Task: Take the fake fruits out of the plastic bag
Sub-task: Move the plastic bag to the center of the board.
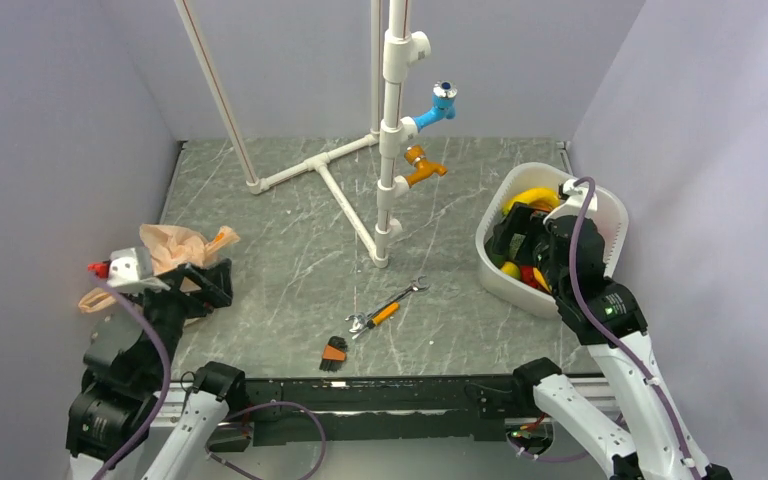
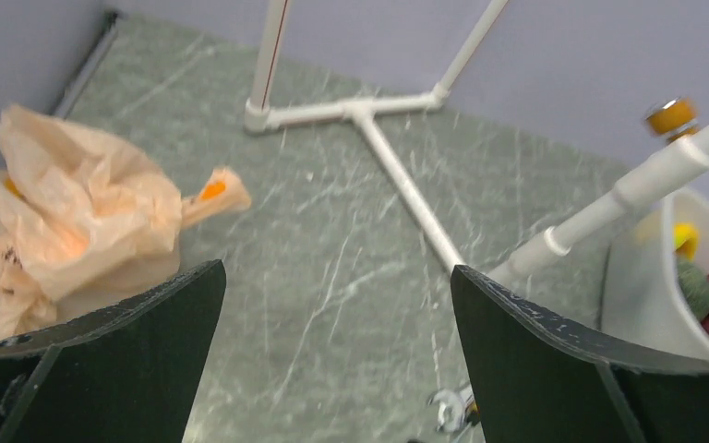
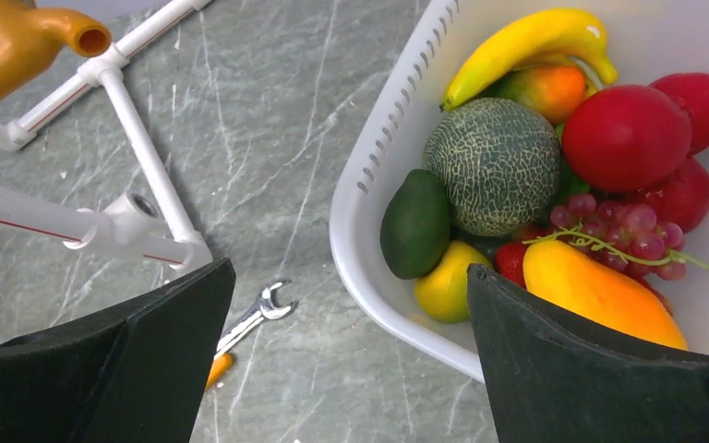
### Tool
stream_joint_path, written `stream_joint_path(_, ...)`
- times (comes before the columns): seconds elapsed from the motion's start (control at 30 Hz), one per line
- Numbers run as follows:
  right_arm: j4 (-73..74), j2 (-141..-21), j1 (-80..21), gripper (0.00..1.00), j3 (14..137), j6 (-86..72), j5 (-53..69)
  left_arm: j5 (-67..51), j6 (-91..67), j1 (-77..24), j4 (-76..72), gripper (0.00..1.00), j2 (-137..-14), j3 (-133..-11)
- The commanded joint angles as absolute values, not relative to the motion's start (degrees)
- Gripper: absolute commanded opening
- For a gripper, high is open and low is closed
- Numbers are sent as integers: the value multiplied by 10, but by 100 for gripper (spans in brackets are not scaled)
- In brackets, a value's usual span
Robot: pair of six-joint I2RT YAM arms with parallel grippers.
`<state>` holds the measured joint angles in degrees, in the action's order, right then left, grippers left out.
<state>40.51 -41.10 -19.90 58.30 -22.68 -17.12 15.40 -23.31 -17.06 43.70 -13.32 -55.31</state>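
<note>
The peach-orange plastic bag [image 1: 175, 246] lies crumpled at the table's left edge; it also shows in the left wrist view [image 2: 74, 217]. No fruit shows in it, and its inside is hidden. My left gripper [image 1: 210, 287] hovers just right of the bag, open and empty [image 2: 337, 314]. My right gripper [image 1: 518, 255] is open and empty over the left side of the white basket [image 3: 378, 175]. Fake fruits lie in the basket: a red round one [image 3: 623, 134], an orange one [image 3: 552, 90] and a small yellow round one [image 3: 445, 284].
The basket also holds a banana [image 3: 526, 41], a green netted melon [image 3: 494, 166], an avocado [image 3: 414, 224], grapes and a mango. A white pipe stand with blue and orange taps [image 1: 392, 150] stands mid-table. A wrench [image 1: 388, 305] and hex keys [image 1: 334, 352] lie near the front.
</note>
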Motion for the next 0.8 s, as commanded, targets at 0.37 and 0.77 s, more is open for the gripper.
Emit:
stream_joint_path(0.37, 346, -411, -197, 100, 565, -245, -31, 165, -344, -167, 576, 99, -228, -507)
stream_joint_path(0.77, 277, -434, -197, 100, 525, -239, 188, 281, -390, -167, 565, 99, -217, -449)
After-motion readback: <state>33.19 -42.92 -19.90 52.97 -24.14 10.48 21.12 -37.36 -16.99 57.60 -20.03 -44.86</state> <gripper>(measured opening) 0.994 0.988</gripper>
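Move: The plastic bag lies some 16 cm to my left hand's left, about 9 cm ahead and 28 cm below. From that hand the brush is 16 cm right and 8 cm back, the wrenches 28 cm right and 2 cm ahead, both on the board. From my right hand the bag is roughly 66 cm left and 1 cm back, the basket 14 cm right and 5 cm ahead, the wrenches 21 cm left and 8 cm back. I sink my left hand about 14 cm towards the bag's height, beside its right side, tipping the level fingers some 30 degrees down and at the end turning them slightly counter-clockwise. My right hand swings left about 9 cm, away from the basket towards the bag's side, turning some 25 degrees counter-clockwise. Both grippers stay wide open and empty. ##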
